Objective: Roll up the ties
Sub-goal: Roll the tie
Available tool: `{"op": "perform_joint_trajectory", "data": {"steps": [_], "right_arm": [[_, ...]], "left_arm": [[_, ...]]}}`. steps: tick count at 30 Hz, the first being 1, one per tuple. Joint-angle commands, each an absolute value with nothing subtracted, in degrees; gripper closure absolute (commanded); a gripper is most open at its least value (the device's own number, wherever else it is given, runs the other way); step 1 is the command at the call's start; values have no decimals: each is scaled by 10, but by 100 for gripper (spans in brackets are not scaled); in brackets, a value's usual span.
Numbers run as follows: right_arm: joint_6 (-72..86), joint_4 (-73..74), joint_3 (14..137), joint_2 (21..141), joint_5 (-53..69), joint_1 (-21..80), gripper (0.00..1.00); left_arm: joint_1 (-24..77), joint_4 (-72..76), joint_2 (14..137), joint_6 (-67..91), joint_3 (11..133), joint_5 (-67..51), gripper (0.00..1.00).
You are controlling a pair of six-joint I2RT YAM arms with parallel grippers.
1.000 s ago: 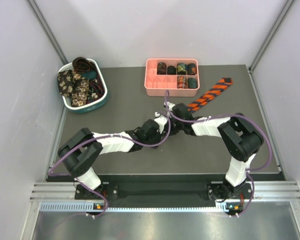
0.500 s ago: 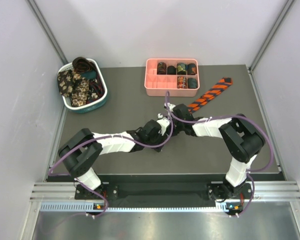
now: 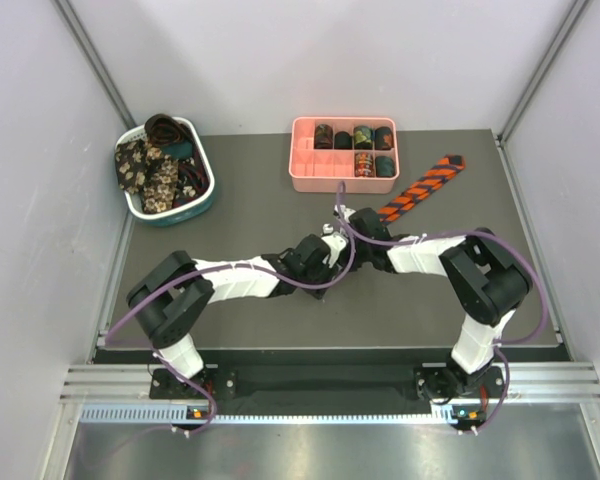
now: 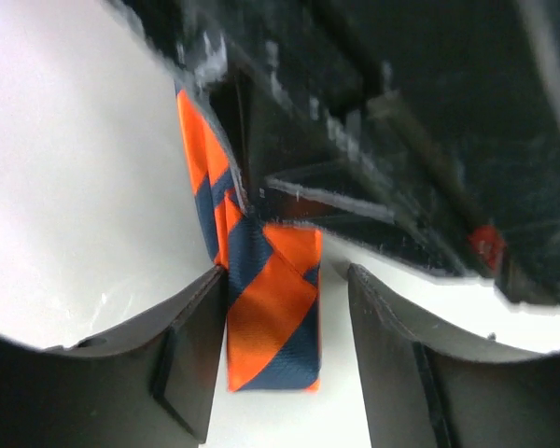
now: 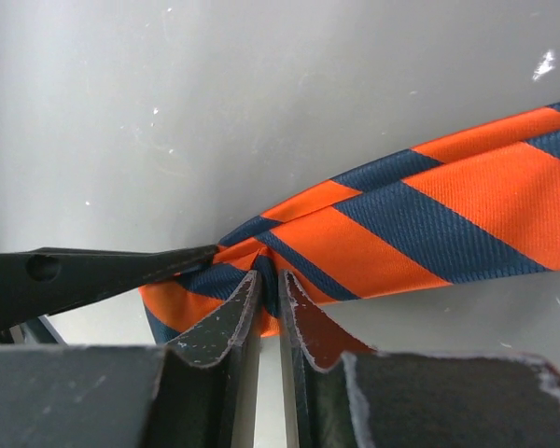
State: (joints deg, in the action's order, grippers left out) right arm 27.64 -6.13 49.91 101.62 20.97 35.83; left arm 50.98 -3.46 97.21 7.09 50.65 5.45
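An orange-and-dark striped tie (image 3: pixel 425 185) lies flat, running from the table's back right toward the middle. My right gripper (image 5: pixel 271 280) is shut on a bunched fold near the tie's (image 5: pixel 448 205) narrow end. My left gripper (image 4: pixel 285 308) is open, and the folded end of the tie (image 4: pixel 266 317) lies between its fingers, close to the left finger (image 4: pixel 191 345) with a gap on the right. In the top view both grippers meet at mid-table, the left (image 3: pixel 332 245) just beside the right (image 3: pixel 352 228). The tie's end is hidden under them there.
A pink compartment tray (image 3: pixel 305 180) at the back centre holds several rolled ties (image 3: pixel 363 137). A white-and-teal basket (image 3: pixel 180 215) at the back left is heaped with unrolled floral and dark ties (image 3: pixel 145 170). White walls enclose the table.
The left gripper's jaws have opened wider and the left arm has edged right toward the right gripper. The right gripper keeps its hold on the tie.
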Motion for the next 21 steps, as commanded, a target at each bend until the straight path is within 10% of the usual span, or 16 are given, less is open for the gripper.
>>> {"op": "perform_joint_trajectory", "data": {"steps": [1, 21], "right_arm": [[255, -76, 495, 998, 226, 370, 87], [249, -24, 520, 947, 199, 330, 58]], "left_arm": [[503, -9, 1001, 70, 531, 64, 43], [488, -19, 998, 96, 499, 11, 66]]}}
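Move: The tie's rolled end sits between the left fingers, about 1 cm ahead of that hand point and level sideways; from the right hand, whose fingers are shut on the folded flap, it lies some 1 cm back and 1 cm to the left. The tie's far end lies about 21 cm ahead and 27 cm to the right of the left hand, the pink box roughly 23 cm ahead and 4 cm right of it. Left hand nudges about 1 cm forward, closing on the tie's rolled end, while the right fingers open, easing right. ##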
